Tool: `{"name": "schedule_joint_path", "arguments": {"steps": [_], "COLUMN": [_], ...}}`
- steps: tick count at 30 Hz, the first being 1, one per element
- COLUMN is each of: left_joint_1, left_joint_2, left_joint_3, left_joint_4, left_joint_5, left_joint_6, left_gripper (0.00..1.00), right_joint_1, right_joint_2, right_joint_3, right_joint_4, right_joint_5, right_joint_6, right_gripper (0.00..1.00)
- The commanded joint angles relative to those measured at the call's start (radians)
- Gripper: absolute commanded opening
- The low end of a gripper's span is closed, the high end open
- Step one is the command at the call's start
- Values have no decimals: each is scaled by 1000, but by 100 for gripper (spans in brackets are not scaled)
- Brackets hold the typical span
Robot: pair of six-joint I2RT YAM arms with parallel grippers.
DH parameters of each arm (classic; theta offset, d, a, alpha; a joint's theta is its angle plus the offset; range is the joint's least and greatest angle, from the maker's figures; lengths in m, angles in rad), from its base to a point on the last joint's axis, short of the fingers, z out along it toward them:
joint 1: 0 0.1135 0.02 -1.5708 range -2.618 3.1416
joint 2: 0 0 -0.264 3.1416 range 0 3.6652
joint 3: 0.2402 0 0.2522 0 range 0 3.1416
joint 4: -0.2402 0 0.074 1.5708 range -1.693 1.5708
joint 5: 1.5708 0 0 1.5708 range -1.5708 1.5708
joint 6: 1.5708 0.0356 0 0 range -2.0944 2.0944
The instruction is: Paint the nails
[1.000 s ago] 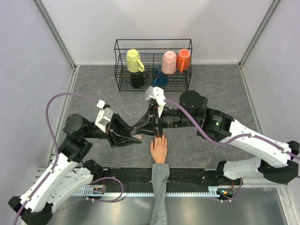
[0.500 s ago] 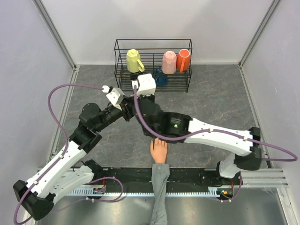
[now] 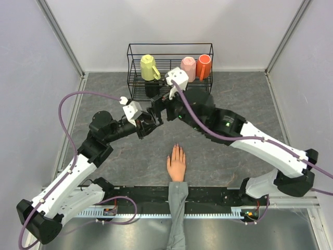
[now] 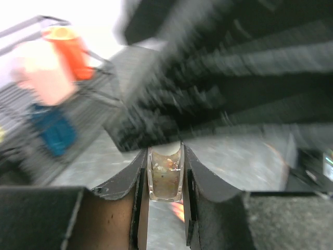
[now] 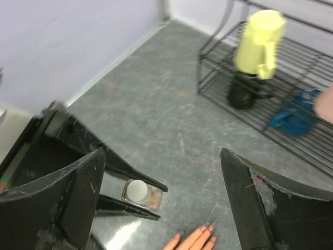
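Note:
A peach mannequin hand [image 3: 177, 165] with a grey sleeve lies palm down at the near edge. Its pinkish nails [image 3: 177, 148] point toward the back. In the right wrist view the nails [image 5: 204, 228] show at the bottom edge. My left gripper [image 3: 149, 124] is shut on a small clear polish bottle [image 4: 165, 177] with glittery amber contents and a white round top. It holds the bottle above the table, behind and left of the hand. My right gripper [image 5: 162, 152] stands wide open just above the bottle [image 5: 141, 191], with nothing between its fingers.
A black wire rack [image 3: 131, 78] stands at the back with a yellow mug [image 3: 149, 67], a pink cup [image 3: 188, 67], an orange cup [image 3: 204, 66], and black and blue cups below. Panel walls close in both sides.
My right gripper has left the bottle, swung back toward the rack and come open. My left gripper has carried the bottle away from the hand, toward the back.

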Motion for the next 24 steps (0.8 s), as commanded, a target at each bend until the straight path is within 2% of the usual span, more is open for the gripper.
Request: {"name": "schedule_joint_path", "arguments": {"steps": [1,4,5,6,9,10,13,16,24], "left_joint_1": [9,47,60,72,127,158,190,193,208], "left_joint_2": [2,27,57,76,137,146,139,116,150], "left_joint_3": [19,13,16,18,19,12,-24,-33,-21], "left_joint_4": [11,72,92,120,238,323,404,331,313], "left_joint_5": [245,421,534,579,680,685,659,584,579], "left_joint_6": [40,-24,-74,-107,-239,-273,-351,-290,-284], "left_gripper": [2,2,2,2,2,2,2,2,2], "right_joint_1": [-86,-161,-211,-236,-328,-356,-387,-399,-399], "right_joint_2": [-99,-128,-136,-145,-161,-159,-142,-112,-49], "right_joint_3": [-72,-112,-132,-141,-176,-179,-199,-205,-185], "right_joint_4": [6,6,7,14,58,61,86,121,201], "right_joint_5": [-589,-797,-854,-971,-1173,-1187,-1189,-1201,-1218], "right_joint_6": [-94,-111,-114,-117,-95,-92,-94,-80,-66], "right_gripper": [98,96,91,88,79,77,72,63,63]}}
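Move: My left fingers already hold the polish bottle upright, cap on top. From my right hand, whose fingers stand wide open and empty, the bottle's middle lies roughly 5 cm below, 2 cm back and 2 cm to the left. The hand with the nails lies about 15 cm back, 7 cm right and 27 cm below my right hand; the wire rack is some 26 cm ahead, 4 cm right and 19 cm below. I swing my right hand back about 4 cm while sinking 2 to 3 cm, turning it some 40 degrees counter-clockwise so the fingers point left, and partly close them to a gap still wide around the capped end. My left hand keeps its pinch on the bottle, carries it back about 4 cm and then slightly forward again, and turns some 25 degrees clockwise to face the right hand. ##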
